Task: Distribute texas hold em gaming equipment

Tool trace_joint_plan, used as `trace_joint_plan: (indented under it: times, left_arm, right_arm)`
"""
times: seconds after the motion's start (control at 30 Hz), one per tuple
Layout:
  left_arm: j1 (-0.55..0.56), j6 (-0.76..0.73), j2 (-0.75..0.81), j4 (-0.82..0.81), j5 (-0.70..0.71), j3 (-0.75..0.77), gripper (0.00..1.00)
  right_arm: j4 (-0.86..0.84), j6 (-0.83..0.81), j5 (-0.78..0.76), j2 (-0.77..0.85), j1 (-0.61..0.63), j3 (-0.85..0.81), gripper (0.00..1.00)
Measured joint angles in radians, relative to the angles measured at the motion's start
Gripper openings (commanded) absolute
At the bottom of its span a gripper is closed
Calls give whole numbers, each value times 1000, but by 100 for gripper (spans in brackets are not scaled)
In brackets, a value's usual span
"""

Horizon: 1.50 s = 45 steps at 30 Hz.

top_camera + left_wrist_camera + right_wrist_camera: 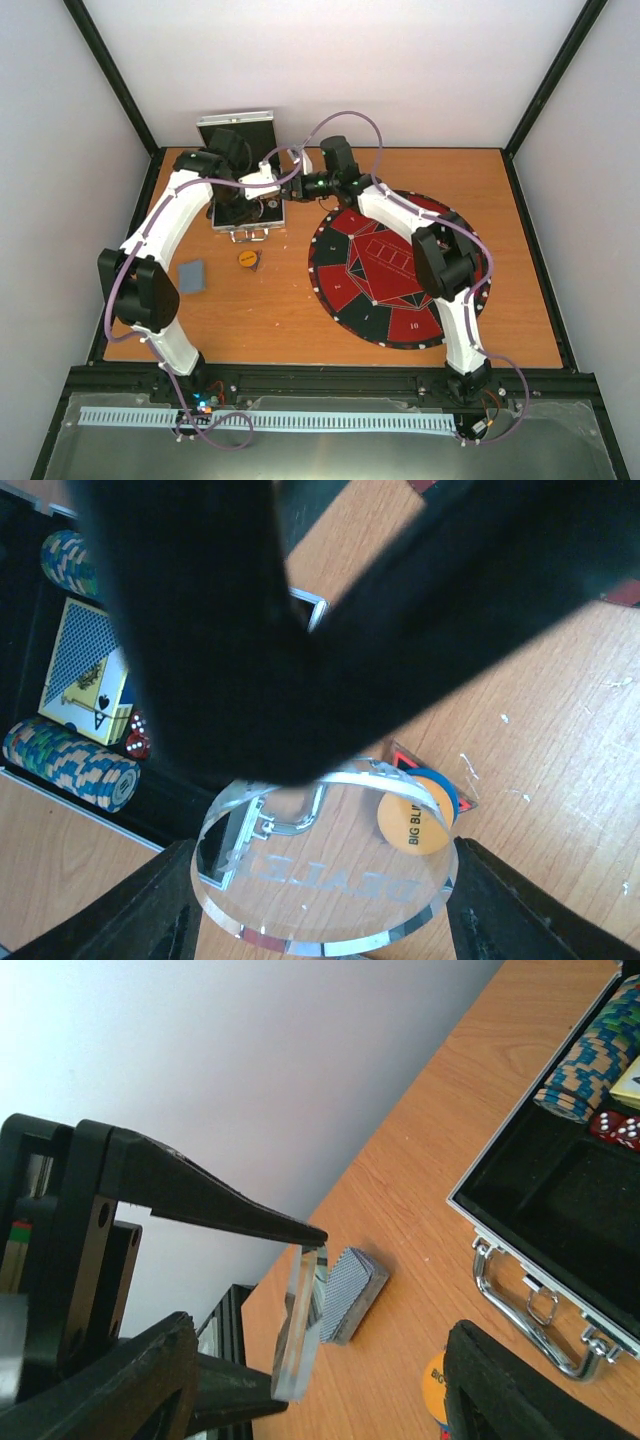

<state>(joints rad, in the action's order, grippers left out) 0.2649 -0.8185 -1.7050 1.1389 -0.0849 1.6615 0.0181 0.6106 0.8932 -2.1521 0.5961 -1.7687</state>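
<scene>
A clear round disc [330, 865] engraved DEALER is held on edge, and my left gripper [325, 900] is shut on its rim. My right gripper [320, 1390] stands open around the same disc [300, 1330], with a gap on each side; its black fingers [200, 630] fill the top of the left wrist view. Both grippers meet above the case's front edge [272, 190]. On the table below lie an orange BIG BLIND disc [412, 825] over a blue one [447, 788], and a deck of grey-blue-backed cards [350, 1290]. Chip stacks [75, 765] and cards [85, 670] rest in the case.
The open metal case [245, 236] stands at the back left with its lid [236, 122] raised; red dice [136, 744] lie inside and its handle [535, 1315] faces front. A round red and black poker mat [345, 300] covers the right of the table. The deck [193, 276] lies front left.
</scene>
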Motion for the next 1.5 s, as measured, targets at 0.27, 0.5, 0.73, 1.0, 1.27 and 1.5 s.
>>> trace_joint_plan:
  times: [0.27,0.5,0.73,1.0,1.27,1.5]
  left_arm:
    - [0,26,-21,-2,-34,31,43]
    - [0,46,-26,-15,-50,48,43]
    - [0,51,-37,-28,-42,49,43]
    - [8,43,-61,-49,10,66,54]
    - [53,-10,-66,-131,148,60,92]
    - [82,-127,-29,-253,410,-43,100]
  right_arm:
    - [-47,68,58,-71,21,-42,58]
    - [-68,110,86,-108,34,-62,45]
    - [-41,109,90,-111,34,-105,6]
    - [70,89,70,-125,19,-151,3]
    - [96,21,46,-125,-12,-156,3]
    - [159,-28,17,-125,-42,-152,3]
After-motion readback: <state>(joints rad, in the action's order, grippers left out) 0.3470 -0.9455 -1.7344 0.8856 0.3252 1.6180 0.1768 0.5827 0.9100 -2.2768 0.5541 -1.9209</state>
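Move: The dealer button is held on edge between the left fingers, its middle about at that hand's point. From the right hand the dealer button lies some 5 cm to the left, about 2 cm back and 2 cm lower. Roughly 20 cm below the right hand, the case is about 9 cm ahead and 7 cm to the left, and the big blind button about 9 cm back and 7 cm to the left. The dealer button changes hands in mid-air: the right gripper eases about 3 cm left and a little down and back to it, closes and pinches it across its flat faces, then draws off forward, right and slightly down. The left hand keeps its hold while drifting forward, then opens wide, lets go and swings left, rolling and tipping some 25 degrees away. ##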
